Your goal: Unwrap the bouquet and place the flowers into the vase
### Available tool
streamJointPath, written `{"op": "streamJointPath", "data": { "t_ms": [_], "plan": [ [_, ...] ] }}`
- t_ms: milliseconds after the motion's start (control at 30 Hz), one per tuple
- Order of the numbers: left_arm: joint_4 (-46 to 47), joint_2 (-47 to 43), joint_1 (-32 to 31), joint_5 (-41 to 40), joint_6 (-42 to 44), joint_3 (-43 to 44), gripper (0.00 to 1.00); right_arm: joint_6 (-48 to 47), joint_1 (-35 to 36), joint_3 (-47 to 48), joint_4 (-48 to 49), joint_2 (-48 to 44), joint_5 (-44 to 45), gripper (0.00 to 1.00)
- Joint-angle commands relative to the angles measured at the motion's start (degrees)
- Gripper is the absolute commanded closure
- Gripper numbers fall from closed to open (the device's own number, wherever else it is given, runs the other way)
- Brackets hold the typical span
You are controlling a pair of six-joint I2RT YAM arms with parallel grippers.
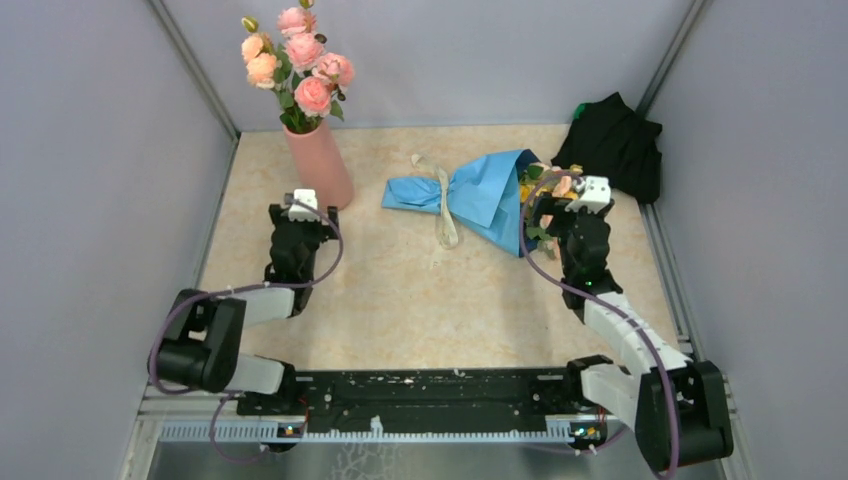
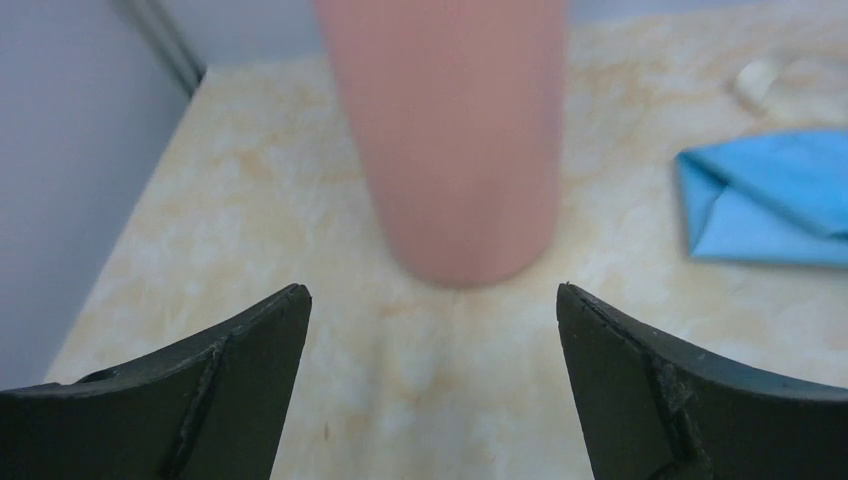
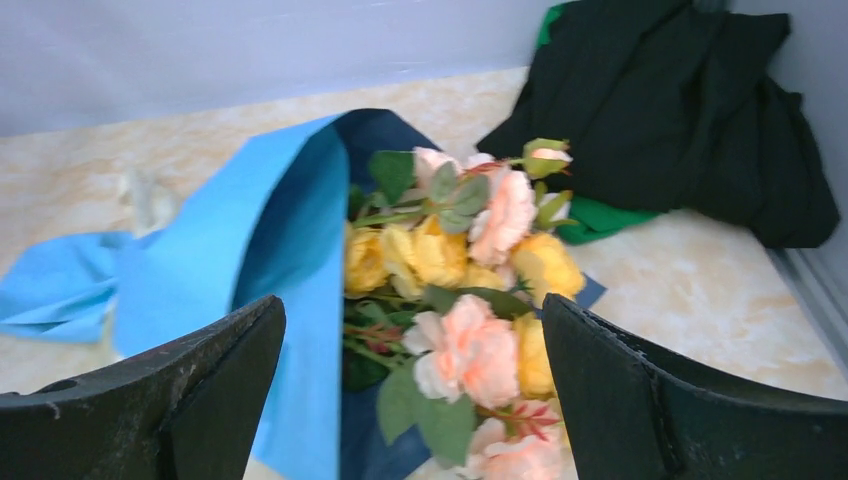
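The bouquet lies on its side mid-table, blue paper cone tied with a cream ribbon, blooms pointing right. The flowers, yellow and peach-pink with green leaves, spill from the cone's open mouth, and my right gripper hovers open just above and short of them, touching nothing. The salmon-pink vase stands at the back left. My left gripper is open close in front of the vase, with bare tabletop between its fingers. The bouquet's pointed blue tail shows to the right of the vase.
Larger pink roses stand in the vase. A black cloth heap with a green piece under it lies in the back right corner, just beyond the blooms. Grey walls close in the table on three sides.
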Motion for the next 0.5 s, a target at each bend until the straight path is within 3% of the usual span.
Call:
{"op": "streamJointPath", "data": {
  "t_ms": [0,167,267,467],
  "plan": [
    [-13.6,-5.3,-9.37,-8.54,8.68,9.29,0.01,6.01,2.89,7.4,-14.93,-4.55,3.47,0.01],
    [-29.67,-0.97,-17.11,-0.24,13.96,21.29,0.01,5.79,3.48,13.38,-22.79,-3.54,-5.85,0.02],
    [-30.23,0.05,-18.46,10.37,15.13,24.27,0.01,5.89,3.53,19.53,-30.6,0.76,-9.99,0.01],
    [-29.14,4.88,-21.08,14.41,18.78,32.61,0.01,10.51,3.52,25.86,-37.43,10.73,-17.18,0.01]
  ]
}}
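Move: Off to the left hand's right lies the ribbon knot, about 34 cm over, 15 cm ahead and 10 cm below. The vase's foot stands some 14 cm ahead of the left hand and 3 cm to its right; the wrap's stem end is 13 cm ahead and 24 cm right. From the right hand the knot lies about 30 cm left, 16 cm ahead and 17 cm down, the wide blue wrap 18 cm left and 12 cm ahead, the flowers 11 cm straight ahead. Sweeping right past the near side of the vase towards the tied waist of the bouquet, the left hand travels some 18 cm, rises about 8 cm early on, turns 30 degrees clockwise and rolls its left side up. The right hand drifts about 6 cm left towards the wrap and ribbon, rising first, then easing forward and slightly down as it tips down and turns counter-clockwise. Both grippers stay wide open, touching nothing. ##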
